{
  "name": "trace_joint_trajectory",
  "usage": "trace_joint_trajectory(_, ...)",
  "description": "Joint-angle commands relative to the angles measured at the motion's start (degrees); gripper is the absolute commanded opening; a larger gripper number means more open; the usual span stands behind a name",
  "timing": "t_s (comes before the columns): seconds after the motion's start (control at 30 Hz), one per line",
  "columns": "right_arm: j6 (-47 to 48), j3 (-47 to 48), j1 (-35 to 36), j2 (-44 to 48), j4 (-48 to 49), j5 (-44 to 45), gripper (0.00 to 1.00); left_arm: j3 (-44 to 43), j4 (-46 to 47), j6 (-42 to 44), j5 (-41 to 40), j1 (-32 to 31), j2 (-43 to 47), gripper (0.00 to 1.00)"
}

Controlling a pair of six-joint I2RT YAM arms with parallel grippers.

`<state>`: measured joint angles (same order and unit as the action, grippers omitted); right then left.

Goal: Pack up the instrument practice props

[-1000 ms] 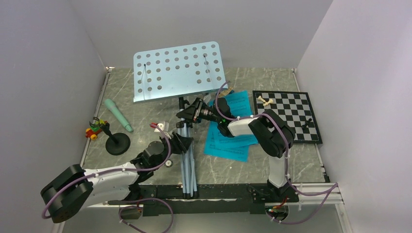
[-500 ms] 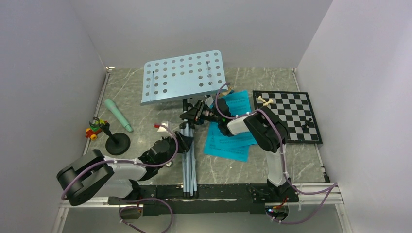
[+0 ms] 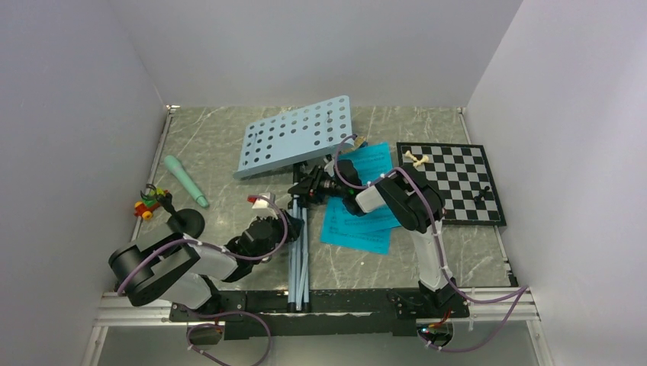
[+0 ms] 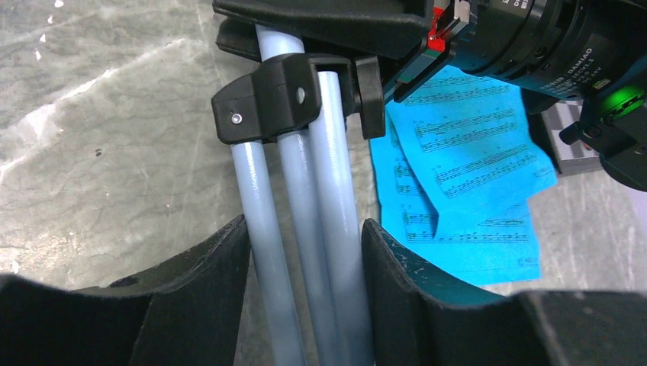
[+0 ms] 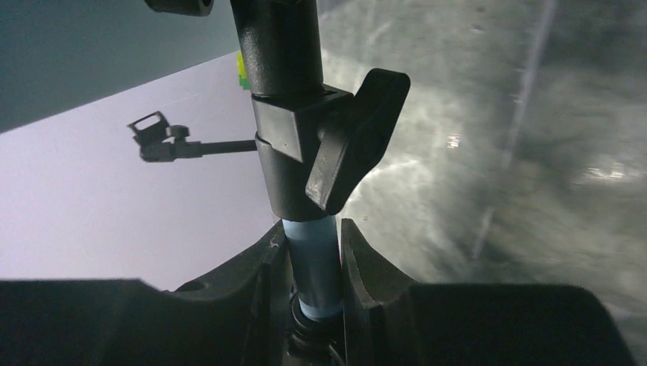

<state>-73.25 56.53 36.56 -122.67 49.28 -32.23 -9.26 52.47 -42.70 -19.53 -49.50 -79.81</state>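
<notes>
The pale-blue music stand leans over the table, its perforated tray (image 3: pixel 294 137) tilted and its three legs (image 3: pixel 297 259) folded together. My left gripper (image 3: pixel 284 225) is closing on those legs (image 4: pixel 305 229) just below the black collar (image 4: pixel 282 99), one finger at each side of the bundle. My right gripper (image 3: pixel 309 185) is shut on the stand's pale-blue pole (image 5: pixel 315 259) under a black clamp with a knob (image 5: pixel 328 152). Turquoise music sheets (image 3: pixel 358 225) lie on the table right of the legs. The mint-green microphone (image 3: pixel 185 181) lies at the left, by its black round-based stand (image 3: pixel 185 223).
A black-and-white chessboard (image 3: pixel 450 183) with a few pieces sits at the right. A small toy car (image 3: pixel 147 204) rests by the left wall. White walls enclose the grey marbled table on three sides.
The tray has dropped lower and swung right, now slanting. My left arm has drawn in toward the stand's legs. The right arm has shifted down with the pole.
</notes>
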Motion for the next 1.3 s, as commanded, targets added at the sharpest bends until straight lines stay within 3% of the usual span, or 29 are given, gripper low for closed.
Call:
trace_joint_trajectory(0.0,-4.6,0.3,2.3,1.5,4.6,-13.0,0.0,-0.7,3.5,5.3,0.7,-0.4,-2.3,0.0)
trace_joint_trajectory(0.33,-6.2,-2.4,1.5,0.2,6.9,-12.9,0.0,-0.7,7.0,3.8,1.5,-0.5,-7.7,0.0)
trace_joint_trajectory(0.4,-7.1,-3.3,1.1,0.2,7.8,-13.2,0.19,-0.7,7.3,3.6,1.4,-0.4,-8.1,0.0)
trace_joint_trajectory(0.5,-5.9,-5.0,0.5,1.8,5.9,-12.5,0.38,-0.6,8.0,3.5,1.1,-0.5,-8.4,0.0)
trace_joint_trajectory(0.73,-2.5,-7.7,-0.8,5.6,0.0,-11.0,0.58,-0.3,8.6,3.1,0.4,-0.5,-8.1,0.0)
trace_joint_trajectory(1.07,6.3,-11.8,-2.4,14.4,-13.6,-8.7,0.63,0.4,8.2,3.9,-0.8,-0.4,-5.7,0.0)
trace_joint_trajectory(1.27,7.2,-18.2,-4.8,19.6,-14.9,-7.1,0.64,0.6,8.0,4.3,-1.2,-0.4,-5.0,0.0)
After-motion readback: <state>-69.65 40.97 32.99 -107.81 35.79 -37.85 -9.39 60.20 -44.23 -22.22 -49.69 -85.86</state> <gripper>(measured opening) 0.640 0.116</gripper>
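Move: The left hand already holds the folded music stand's leg bundle between its fingers, with the leg hub about 7 cm ahead. The right hand grips the pole just beyond that hub, which lies some 3 cm back from its fingers. The stand's perforated desk is roughly 14 cm ahead of the right hand, about 1 cm left and 3 cm higher. The blue sheets lie some 18 cm to its right, 2 cm back and 5 cm below. Down first, both hands together: the left sinks just over 1 cm and the right about 2.5 cm with the held stand. The right fingers then open and let go of the pole, and the right hand draws back and to its right, some 6 cm each way, towards the sheets. The left hand stays by the legs, comes back up about 1 cm and closes much tighter, pinching a single leg instead of the bundle. ##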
